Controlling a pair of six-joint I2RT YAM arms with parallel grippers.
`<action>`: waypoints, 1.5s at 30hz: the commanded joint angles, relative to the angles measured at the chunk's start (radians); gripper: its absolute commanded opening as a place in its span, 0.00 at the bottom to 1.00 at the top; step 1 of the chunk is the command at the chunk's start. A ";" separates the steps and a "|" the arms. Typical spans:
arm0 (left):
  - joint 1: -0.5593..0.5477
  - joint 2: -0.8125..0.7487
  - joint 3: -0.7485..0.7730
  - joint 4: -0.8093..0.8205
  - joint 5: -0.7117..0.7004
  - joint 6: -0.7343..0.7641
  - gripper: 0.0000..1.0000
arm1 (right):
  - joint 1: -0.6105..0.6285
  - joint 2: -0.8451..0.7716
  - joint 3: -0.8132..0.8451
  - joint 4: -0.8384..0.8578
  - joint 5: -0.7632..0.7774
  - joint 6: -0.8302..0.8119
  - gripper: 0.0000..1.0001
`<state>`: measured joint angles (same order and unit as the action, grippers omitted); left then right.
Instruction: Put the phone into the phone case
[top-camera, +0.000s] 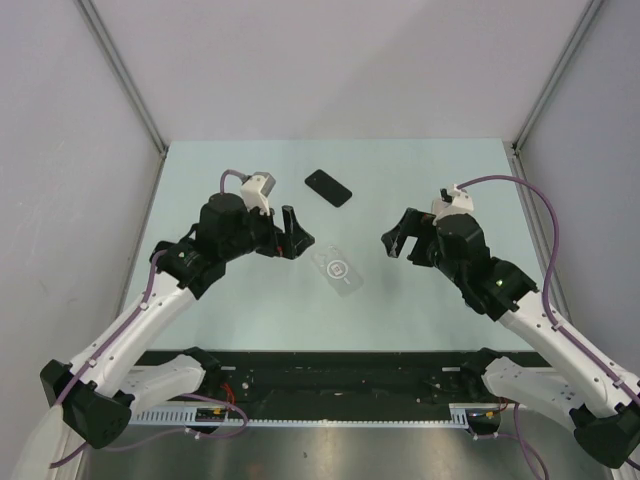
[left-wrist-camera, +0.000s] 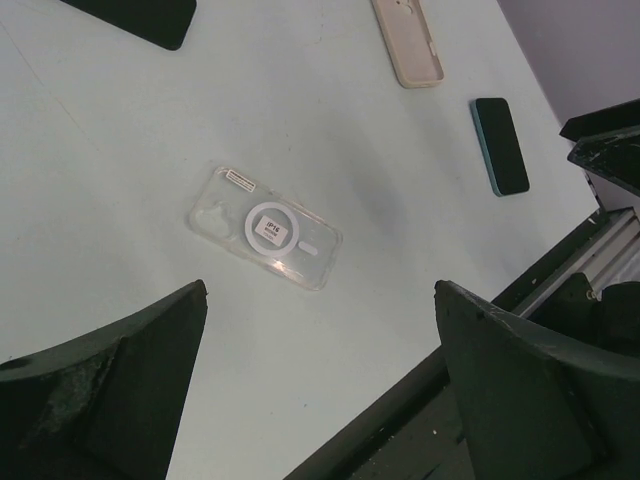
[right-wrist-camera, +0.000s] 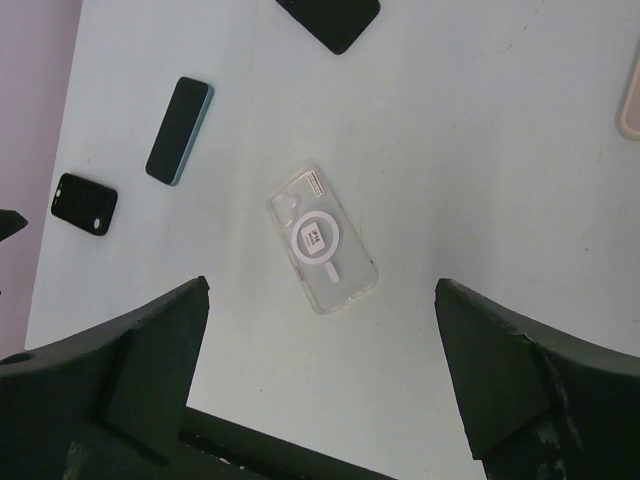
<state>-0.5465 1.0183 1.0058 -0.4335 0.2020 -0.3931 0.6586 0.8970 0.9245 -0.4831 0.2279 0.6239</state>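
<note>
A clear phone case (top-camera: 337, 268) with a white ring lies flat in the middle of the table. It also shows in the left wrist view (left-wrist-camera: 265, 228) and the right wrist view (right-wrist-camera: 322, 238). A black phone (top-camera: 328, 187) lies face up behind it, apart from it, and shows at the top of the right wrist view (right-wrist-camera: 330, 20). My left gripper (top-camera: 298, 238) hovers just left of the case, open and empty (left-wrist-camera: 320, 295). My right gripper (top-camera: 397, 237) hovers to the right of the case, open and empty (right-wrist-camera: 322, 290).
The left wrist view shows a beige case (left-wrist-camera: 408, 40) and a teal-edged phone (left-wrist-camera: 500, 145) on the table. The right wrist view shows a teal-edged phone (right-wrist-camera: 180, 130) and a small black case (right-wrist-camera: 85, 203). The arms hide these from above. A black rail (top-camera: 340, 385) runs along the near edge.
</note>
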 joint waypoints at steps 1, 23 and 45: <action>0.010 0.003 0.042 -0.016 -0.045 -0.016 1.00 | -0.004 -0.017 0.036 -0.009 0.019 0.003 1.00; 0.335 0.572 0.488 -0.247 -0.199 0.256 1.00 | -0.004 -0.058 -0.024 0.067 -0.191 -0.111 1.00; 0.445 0.996 0.594 -0.246 -0.178 0.471 1.00 | -0.020 -0.185 -0.047 0.034 -0.243 -0.188 1.00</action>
<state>-0.1272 1.9926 1.5490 -0.6827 -0.0563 0.0021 0.6491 0.7265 0.8761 -0.4446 -0.0460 0.4671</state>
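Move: The dark phone, hidden under the left arm from above, lies about 19 cm ahead of the left hand, 13 cm to its left and 24 cm below. On the same table top, the clear phone case is some 6 cm ahead and 11 cm right of that hand, a small black case about 11 cm ahead and 29 cm left, and a black slab 32 cm ahead and 9 cm right. From the right hand the phone is about 20 cm ahead, 40 cm left. Forward and to its left first, then mostly down, the left hand swings away from over the clear case's side to the phone, about 19 cm out, 17 cm left and 20 cm lower, the wrist turning some 50 degrees until the wide-open fingers point steeply down, stopping just above the phone without touching it. The right hand, open, backs off about 5 cm, rising some 3 cm and turning counter-clockwise. ##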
